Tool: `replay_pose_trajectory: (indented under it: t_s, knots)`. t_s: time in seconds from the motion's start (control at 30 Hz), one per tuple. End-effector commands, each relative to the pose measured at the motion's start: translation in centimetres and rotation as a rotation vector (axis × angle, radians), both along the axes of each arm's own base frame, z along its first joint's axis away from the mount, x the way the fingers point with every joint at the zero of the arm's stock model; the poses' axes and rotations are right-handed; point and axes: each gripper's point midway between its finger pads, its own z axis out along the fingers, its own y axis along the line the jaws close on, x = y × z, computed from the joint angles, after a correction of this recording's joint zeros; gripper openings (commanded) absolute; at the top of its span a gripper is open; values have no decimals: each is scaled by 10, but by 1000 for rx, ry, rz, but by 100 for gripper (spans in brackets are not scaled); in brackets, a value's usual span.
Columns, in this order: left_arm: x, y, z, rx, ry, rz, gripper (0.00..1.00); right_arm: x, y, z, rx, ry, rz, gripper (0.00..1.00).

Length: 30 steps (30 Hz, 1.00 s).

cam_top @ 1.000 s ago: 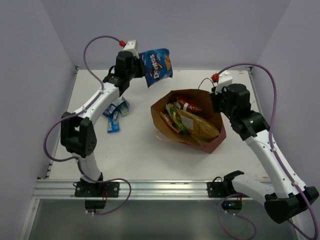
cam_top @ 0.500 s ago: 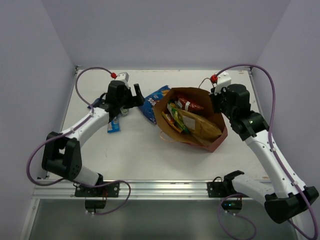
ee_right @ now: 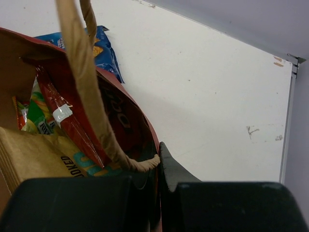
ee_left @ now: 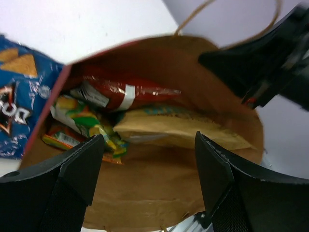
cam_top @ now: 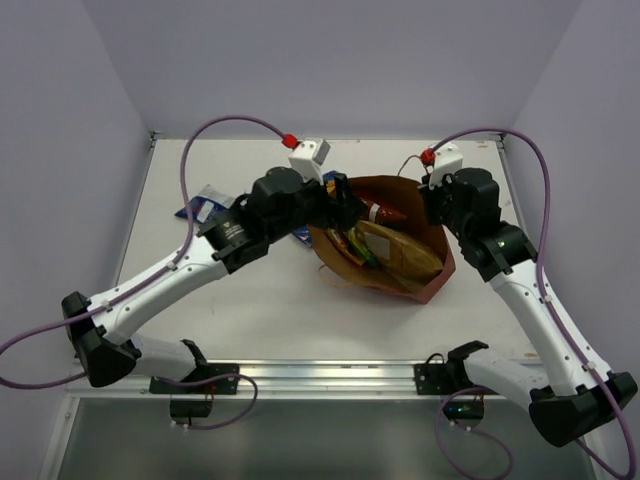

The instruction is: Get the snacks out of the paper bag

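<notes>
The paper bag [cam_top: 432,284] stands open right of the table's middle, brick-red outside and tan inside. Snacks lie in it: a red packet [ee_left: 120,92], a yellow-green packet [ee_left: 82,118] and a larger tan-teal bag [ee_left: 178,126]. My left gripper [ee_left: 148,145] hangs open over the bag's left rim [cam_top: 338,203], with nothing between its fingers. My right gripper [ee_right: 158,155] is shut on the bag's far right rim [cam_top: 432,208], next to a loop handle [ee_right: 79,58]. A blue chip bag [ee_left: 14,111] lies on the table just left of the paper bag.
Small blue-white packets [cam_top: 204,206] lie on the table at the far left, partly behind my left arm. Purple cables arch over both arms. Pale walls close in the back and sides. A metal rail [cam_top: 320,376] runs along the near edge.
My left gripper opened and dropped the blue chip bag beside the paper bag, then swung right to the bag's mouth. The right gripper kept its hold.
</notes>
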Motion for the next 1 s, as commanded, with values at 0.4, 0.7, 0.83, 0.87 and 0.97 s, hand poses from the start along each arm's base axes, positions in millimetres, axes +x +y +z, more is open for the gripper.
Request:
replay_pose_trajectory:
  t_s: [0.4, 0.7, 0.83, 0.87, 0.97]
  knots:
    - [11, -34, -160, 388, 211, 103, 73, -2, 8, 38, 68, -147, 32, 0]
    - [38, -37, -167, 456, 178, 176, 0, -7, 3, 31, 70, -145, 12, 0]
    - [26, -33, -82, 320, 98, 124, 0, -6, -6, 22, 45, -129, -39, 0]
    - [22, -30, -62, 294, 77, 110, 0, -6, -8, 21, 40, -128, -49, 0]
    - [9, -17, 27, 180, -37, 76, 0, -4, -15, 16, 22, -123, -85, 0]
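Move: The green-yellow packet I am after stands in the bag about 24 cm below my left hand, some 3 cm ahead and 3 cm to its right. Of its neighbours, the small orange packet is about 4 cm to its left, the gold pouch about 8 cm to its right and 3 cm nearer me, and the red packet 4 cm right and 6 cm farther out. From my right hand, the green-yellow packet lies roughly 12 cm left, 2 cm back and 18 cm down. I plunge my left hand about 22 cm down through the bag's mouth, easing some 4 cm right, while the wrist rolls its left side up about 30 degrees and tips the fingers down. At the bottom my open fingers shut and pinch the near end of the green-yellow packet, then I pull it up some 9 cm. My right hand keeps its grip on the bag's rim by the handle. ##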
